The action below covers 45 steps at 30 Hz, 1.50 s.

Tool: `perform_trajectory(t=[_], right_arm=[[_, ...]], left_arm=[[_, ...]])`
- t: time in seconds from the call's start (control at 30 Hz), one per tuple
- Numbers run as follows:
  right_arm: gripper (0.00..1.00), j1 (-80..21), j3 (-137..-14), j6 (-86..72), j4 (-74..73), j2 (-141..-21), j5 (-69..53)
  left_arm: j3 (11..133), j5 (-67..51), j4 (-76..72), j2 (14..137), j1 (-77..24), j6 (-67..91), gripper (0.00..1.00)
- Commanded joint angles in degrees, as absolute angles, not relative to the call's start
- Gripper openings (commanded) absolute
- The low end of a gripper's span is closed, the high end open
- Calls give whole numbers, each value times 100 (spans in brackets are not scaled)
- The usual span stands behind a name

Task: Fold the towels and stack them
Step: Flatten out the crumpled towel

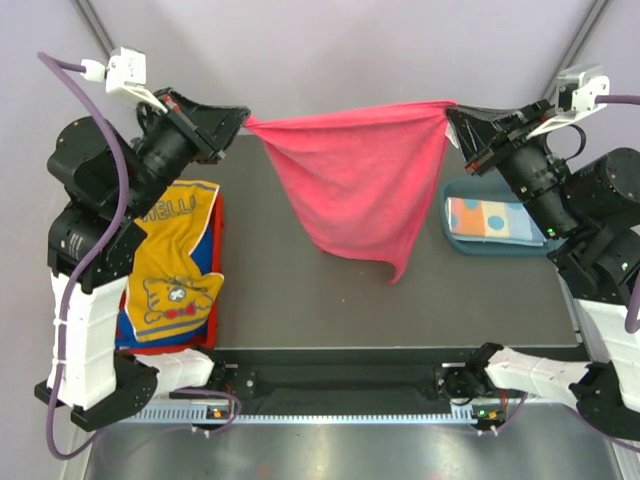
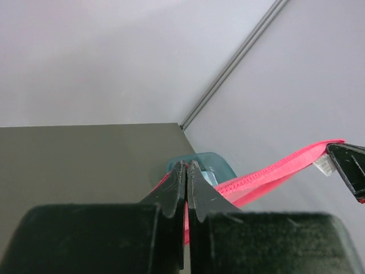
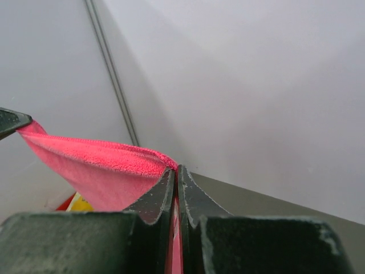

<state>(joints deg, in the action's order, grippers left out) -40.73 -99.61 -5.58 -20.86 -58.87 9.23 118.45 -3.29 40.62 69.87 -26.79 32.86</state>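
A hot pink towel hangs stretched in the air above the dark table, its lower corner dangling near the middle. My left gripper is shut on its left top corner, and my right gripper is shut on its right top corner. In the left wrist view the pink hem runs from my left gripper to the right. The right wrist view has the pink towel running left from my right gripper. A yellow "HELLO" towel lies crumpled at the left. A folded light blue dotted towel lies at the right.
The yellow towel lies in a red tray at the left edge. The dotted towel sits in a translucent teal bin at the right; the bin shows behind my left fingers. Grey walls stand behind the table.
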Motion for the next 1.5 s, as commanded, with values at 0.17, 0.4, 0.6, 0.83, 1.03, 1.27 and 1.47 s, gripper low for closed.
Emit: perform_trajectory(t=[0.17,0.4,0.6,0.83,1.03,1.27,1.47], right_arm=[[0,-4052,-10336,-650,-2065,-5555,554],[0,-4052,-10363,-756,-2083,-5511,282],[0,-4043,-10187,-782,-1969,-5414,237],[0,-4025,-9704,-501,-1802,-5878,781],[0,-2727,-9282,-1027,-927,-7019,-636],[0,-1355,-10139,-1582,376,-9594,-1546],[0,-1020,-11678,-1784,483,-11705,-1687]], left_arm=[[12138,-650,3718,6689,-2663,3357,0],[12182,-729,3612,6645,-2654,3375,0],[12103,-598,3542,6583,-2663,3279,0],[11225,-246,2955,6977,-2654,3208,0],[10714,-359,2146,8135,-2191,3243,0],[11939,-1309,1161,10711,-1293,3586,0],[13489,-1512,1011,12646,-1081,3498,0]])
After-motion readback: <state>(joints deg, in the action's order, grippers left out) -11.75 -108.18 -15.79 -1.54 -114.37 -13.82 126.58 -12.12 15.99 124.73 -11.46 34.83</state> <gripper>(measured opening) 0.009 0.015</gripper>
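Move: The open table where the pink towel is to be laid centres about 18 cm ahead of the left gripper, 14 cm to its right and 57 cm below. The towel hangs with its middle level ahead, 14 cm right and 25 cm down; the red bin stands some 8 cm ahead, 26 cm left. From the right gripper, that table centre is 20 cm ahead and 14 cm left, far below; the clear tray is about 28 cm ahead and 26 cm right. Keep both grippers shut on the pink towel's top corners. Draw them together a few centimetres back and slightly up, ease off briefly, then swing both fast forward and down, some 40 cm out and 30 cm lower, over the open table towards its far side. Tip the fingers down roughly 30 degrees through the swing. ##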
